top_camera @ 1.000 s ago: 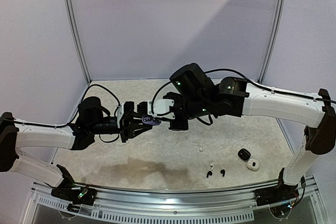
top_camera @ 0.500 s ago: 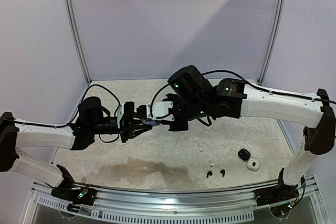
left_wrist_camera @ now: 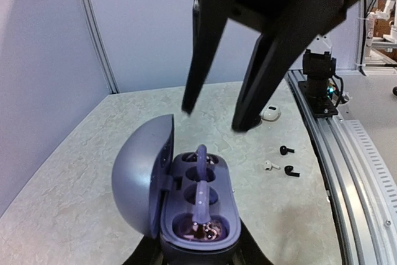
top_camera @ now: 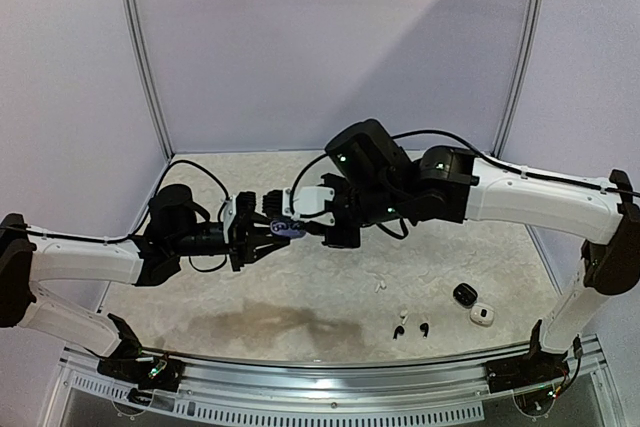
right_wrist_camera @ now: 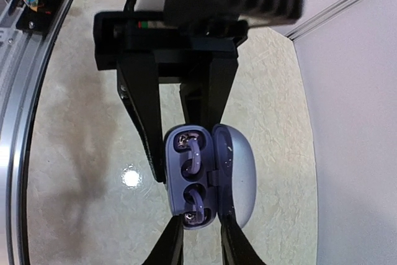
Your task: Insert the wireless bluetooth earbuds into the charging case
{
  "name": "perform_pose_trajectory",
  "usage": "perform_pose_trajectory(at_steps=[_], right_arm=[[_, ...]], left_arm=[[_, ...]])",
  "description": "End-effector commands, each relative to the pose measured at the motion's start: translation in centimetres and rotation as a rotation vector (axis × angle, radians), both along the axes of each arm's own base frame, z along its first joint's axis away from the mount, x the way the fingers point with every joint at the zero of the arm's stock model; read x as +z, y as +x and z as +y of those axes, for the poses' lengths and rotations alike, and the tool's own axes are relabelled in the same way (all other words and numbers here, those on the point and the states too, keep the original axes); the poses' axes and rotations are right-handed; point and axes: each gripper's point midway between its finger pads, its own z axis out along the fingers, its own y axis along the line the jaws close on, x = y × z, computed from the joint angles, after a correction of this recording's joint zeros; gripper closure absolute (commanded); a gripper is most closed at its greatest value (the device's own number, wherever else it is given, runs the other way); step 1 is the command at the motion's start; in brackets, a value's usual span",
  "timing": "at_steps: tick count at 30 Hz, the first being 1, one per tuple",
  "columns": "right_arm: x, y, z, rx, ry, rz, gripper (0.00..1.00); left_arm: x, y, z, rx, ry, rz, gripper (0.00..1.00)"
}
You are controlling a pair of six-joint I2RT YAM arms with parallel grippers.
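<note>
My left gripper (top_camera: 278, 230) is shut on an open purple charging case (top_camera: 288, 229), held above the table with its lid swung aside. Two purple earbuds (right_wrist_camera: 193, 153) (right_wrist_camera: 198, 198) lie in the case's wells, also seen in the left wrist view as the earbuds (left_wrist_camera: 203, 181) inside the case (left_wrist_camera: 200, 215). My right gripper (top_camera: 301, 222) hovers just over the case, fingers apart and holding nothing; its fingertips (left_wrist_camera: 242, 123) hang above the far end. In the right wrist view my right gripper (right_wrist_camera: 200, 240) straddles the case's near end (right_wrist_camera: 189, 181).
Loose on the table at the front right lie a white earbud (top_camera: 381, 285), another white one (top_camera: 403, 315) and two black ones (top_camera: 398, 331) (top_camera: 424, 328). A black case (top_camera: 464, 294) and a white case (top_camera: 482, 315) sit further right.
My right gripper's fingers have parted above the case, and that arm dipped left toward it and then eased back. The left arm and the case have stayed put.
</note>
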Motion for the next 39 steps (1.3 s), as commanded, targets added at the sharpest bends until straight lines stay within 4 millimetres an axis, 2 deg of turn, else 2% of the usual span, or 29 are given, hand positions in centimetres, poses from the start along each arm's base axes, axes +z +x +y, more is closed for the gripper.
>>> perform_pose_trajectory(at_steps=[1, 4, 5, 7, 10, 11, 13, 15, 18, 21, 25, 27, 30, 34, 38, 39], right_arm=[[8.0, -2.0, -0.2, 0.031, 0.255, 0.069, 0.73], [9.6, -0.7, 0.3, -0.023, 0.386, 0.127, 0.69], [9.6, 0.2, 0.5, -0.061, 0.413, 0.129, 0.68], [9.6, 3.4, 0.4, -0.223, 0.468, 0.095, 0.67], [7.5, 7.0, 1.0, -0.425, 0.457, 0.099, 0.66], [6.7, 7.2, 1.5, -0.440, 0.428, 0.120, 0.66], [3.5, 7.4, 3.1, -0.462, 0.345, 0.160, 0.67], [1.5, 6.7, 3.8, -0.454, 0.299, 0.180, 0.67], [-1.5, 4.6, 3.7, -0.405, 0.239, 0.216, 0.67], [-2.3, 3.2, 2.5, -0.404, 0.232, 0.245, 0.67], [-2.2, 3.5, -0.2, -0.517, 0.251, 0.249, 0.67], [-1.5, 4.4, -1.6, -0.591, 0.268, 0.224, 0.65], [-1.8, 6.7, -4.6, -0.751, 0.279, 0.264, 0.64], [-3.7, 9.6, -10.2, -1.027, 0.249, 0.336, 0.61], [-6.2, 10.5, -16.2, -1.284, 0.210, 0.414, 0.55], [-6.9, 10.6, -18.3, -1.349, 0.181, 0.421, 0.53]], left_arm=[[-0.1, 0.5, 0.2, 0.035, 0.002, -0.016, 1.00], [-0.5, 0.3, 0.2, 0.021, 0.033, -0.090, 1.00], [-0.7, 0.1, 0.2, 0.010, 0.048, -0.129, 1.00], [-1.1, -0.1, 0.1, -0.009, 0.086, -0.226, 1.00], [-1.6, 0.2, 0.3, -0.003, 0.141, -0.356, 1.00], [-1.6, 0.4, 0.3, 0.005, 0.155, -0.386, 1.00], [-1.4, 0.9, 0.5, 0.029, 0.167, -0.423, 1.00], [-1.3, 1.3, 0.6, 0.054, 0.172, -0.430, 1.00], [-1.3, 1.8, 0.7, 0.086, 0.169, -0.390, 1.00], [-1.4, 2.1, 0.8, 0.108, 0.164, -0.343, 1.00], [-1.7, 2.1, 0.7, 0.105, 0.161, -0.308, 1.00], [-1.7, 2.0, 0.6, 0.099, 0.152, -0.272, 1.00], [-1.7, 1.9, 0.6, 0.101, 0.131, -0.195, 1.00], [-1.9, 2.0, 0.7, 0.123, 0.116, -0.083, 1.00], [-2.3, 2.3, 0.7, 0.150, 0.108, 0.034, 1.00], [-2.4, 2.5, 0.8, 0.161, 0.105, 0.057, 1.00]])
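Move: The case's open lid stands about 3 cm to the right gripper's left, some 2 cm forward of it and 2 cm below. The case body, both earbuds already in it, lies about 3 cm left of that gripper, level fore and aft, and 3 cm lower. From the left gripper, which holds the body's near end, the lid is some 3 cm right, 2 cm forward and 1 cm up; the body's middle is 3 cm straight right. Lift the right gripper about 9 cm, carry it forward over the case, then sweep it down and slightly back to fold the lid shut. Keep the left grip on the case, rolling its forward side up about 20 degrees and sinking 3 cm, then roll it mostly level. Draw the right gripper away right and forward, swinging clockwise and opening its fingers partway. ##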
